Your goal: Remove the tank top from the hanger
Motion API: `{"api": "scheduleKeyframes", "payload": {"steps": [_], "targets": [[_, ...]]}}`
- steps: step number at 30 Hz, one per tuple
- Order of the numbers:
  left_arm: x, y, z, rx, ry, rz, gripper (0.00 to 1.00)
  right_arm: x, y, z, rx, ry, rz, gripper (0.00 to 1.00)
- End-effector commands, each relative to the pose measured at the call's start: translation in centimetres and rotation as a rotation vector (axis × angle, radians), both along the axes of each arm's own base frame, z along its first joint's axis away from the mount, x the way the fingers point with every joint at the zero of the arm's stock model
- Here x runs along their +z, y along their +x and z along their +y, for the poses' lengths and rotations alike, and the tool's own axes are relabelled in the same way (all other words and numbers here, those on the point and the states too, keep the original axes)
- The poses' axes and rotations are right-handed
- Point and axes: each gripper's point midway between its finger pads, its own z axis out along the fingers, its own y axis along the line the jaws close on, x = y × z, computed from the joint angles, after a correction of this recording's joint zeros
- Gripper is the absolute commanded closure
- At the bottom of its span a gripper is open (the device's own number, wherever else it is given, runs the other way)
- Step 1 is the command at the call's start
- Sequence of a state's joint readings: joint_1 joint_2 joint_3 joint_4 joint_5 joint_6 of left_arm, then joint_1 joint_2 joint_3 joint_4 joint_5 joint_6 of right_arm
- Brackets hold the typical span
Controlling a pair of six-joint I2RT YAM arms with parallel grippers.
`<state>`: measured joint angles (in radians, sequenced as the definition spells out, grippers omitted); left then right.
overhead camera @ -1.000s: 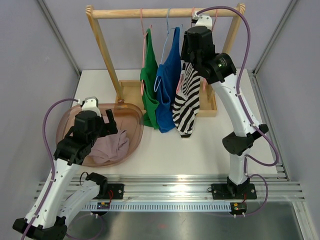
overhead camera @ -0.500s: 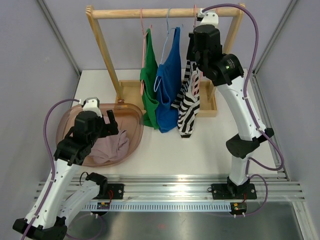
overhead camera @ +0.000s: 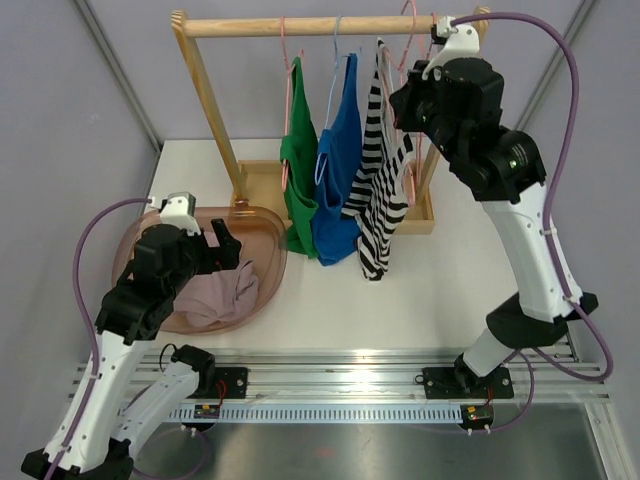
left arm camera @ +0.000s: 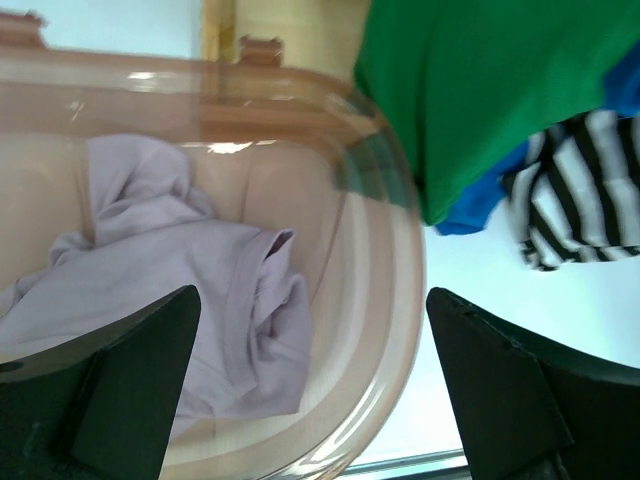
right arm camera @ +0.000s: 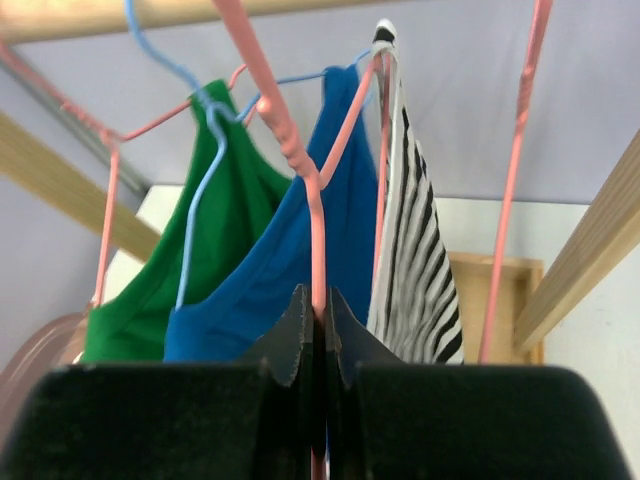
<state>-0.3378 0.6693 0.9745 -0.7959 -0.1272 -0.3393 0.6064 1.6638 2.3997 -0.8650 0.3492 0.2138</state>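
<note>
The black-and-white striped tank top (overhead camera: 383, 185) hangs on a pink hanger (overhead camera: 409, 52) at the right end of the wooden rail (overhead camera: 260, 26). My right gripper (overhead camera: 410, 95) is shut on the hanger's wire just right of the top. In the right wrist view the pads (right arm camera: 296, 330) pinch the pink wire (right arm camera: 297, 165), with the striped top (right arm camera: 415, 270) behind it. I cannot tell whether the hook rests on the rail. My left gripper (overhead camera: 226, 246) is open and empty over the basin (overhead camera: 268, 222); in the left wrist view it (left arm camera: 312, 305) hovers above the rim (left arm camera: 402, 300).
A green top (overhead camera: 298, 175) and a blue top (overhead camera: 338, 170) hang left of the striped one. A lilac garment (overhead camera: 220, 295) lies in the basin. The rack's wooden uprights and base tray (overhead camera: 262, 182) stand at the back. Grey walls close both sides.
My right arm has swung right and upward, pulling the pink hanger and striped top toward the rail's right end. The top now hangs stretched and slanted. The left arm shifted slightly.
</note>
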Motion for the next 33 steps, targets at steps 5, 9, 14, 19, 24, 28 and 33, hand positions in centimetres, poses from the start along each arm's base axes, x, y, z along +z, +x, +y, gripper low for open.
{"api": "scheduleKeyframes", "payload": {"steps": [5, 9, 14, 19, 24, 28, 33], "targets": [[11.4, -0.8, -5.2, -0.211, -0.218, -0.274, 0.01, 1.5, -8.0, 0.0, 0.230, 0.155, -0.033, 1.00], [14.9, -0.8, -8.6, -0.320, -0.282, -0.353, 0.01, 0.2, -11.9, -0.7, 0.319, 0.183, -0.021, 1.00], [17.6, -0.9, -13.7, -0.428, -0.283, -0.430, 0.01, -0.8, -18.4, -1.3, 0.494, 0.232, -0.003, 1.00], [22.6, -2.2, -18.7, -0.555, -0.260, -0.542, 0.01, -0.7, -23.8, -2.5, 0.608, 0.292, -0.004, 1.00], [25.8, -3.0, -23.0, -0.589, -0.179, -0.623, 0.02, -0.6, -27.5, -3.4, 0.690, 0.300, 0.029, 1.00], [25.3, -1.9, -25.3, -0.554, -0.095, -0.618, 0.07, 0.1, -29.1, -3.8, 0.729, 0.309, 0.016, 1.00], [24.6, -0.7, -25.8, -0.493, -0.041, -0.607, 0.34, 0.1, -29.9, -4.7, 0.711, 0.295, 0.008, 1.00]]}}
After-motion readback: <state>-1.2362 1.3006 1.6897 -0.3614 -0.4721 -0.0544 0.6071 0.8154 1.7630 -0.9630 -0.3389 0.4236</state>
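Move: The left gripper, open, wants the far shoulder strap of the striped tank top: about 27 cm ahead, 33 cm to its right and 22 cm higher. The blue tank top is about 14 cm ahead, 25 cm right and 5 cm up from that gripper, the green one 8 cm to the left of the blue. From the right gripper, already pinching the striped top's hanger near its neck, that strap is about 12 cm ahead, 3 cm left and 2 cm lower. Draw the right gripper straight back from the rack, about 28 cm, keeping its pinch on the hanger and turning it nearly 40 degrees counter-clockwise so the far strap swings to the left. Meanwhile bring the left gripper some 27 cm right and over 20 cm up to that strap, fingers tipping up and yawing clockwise, and start closing them around the strap at the end, still well open. ##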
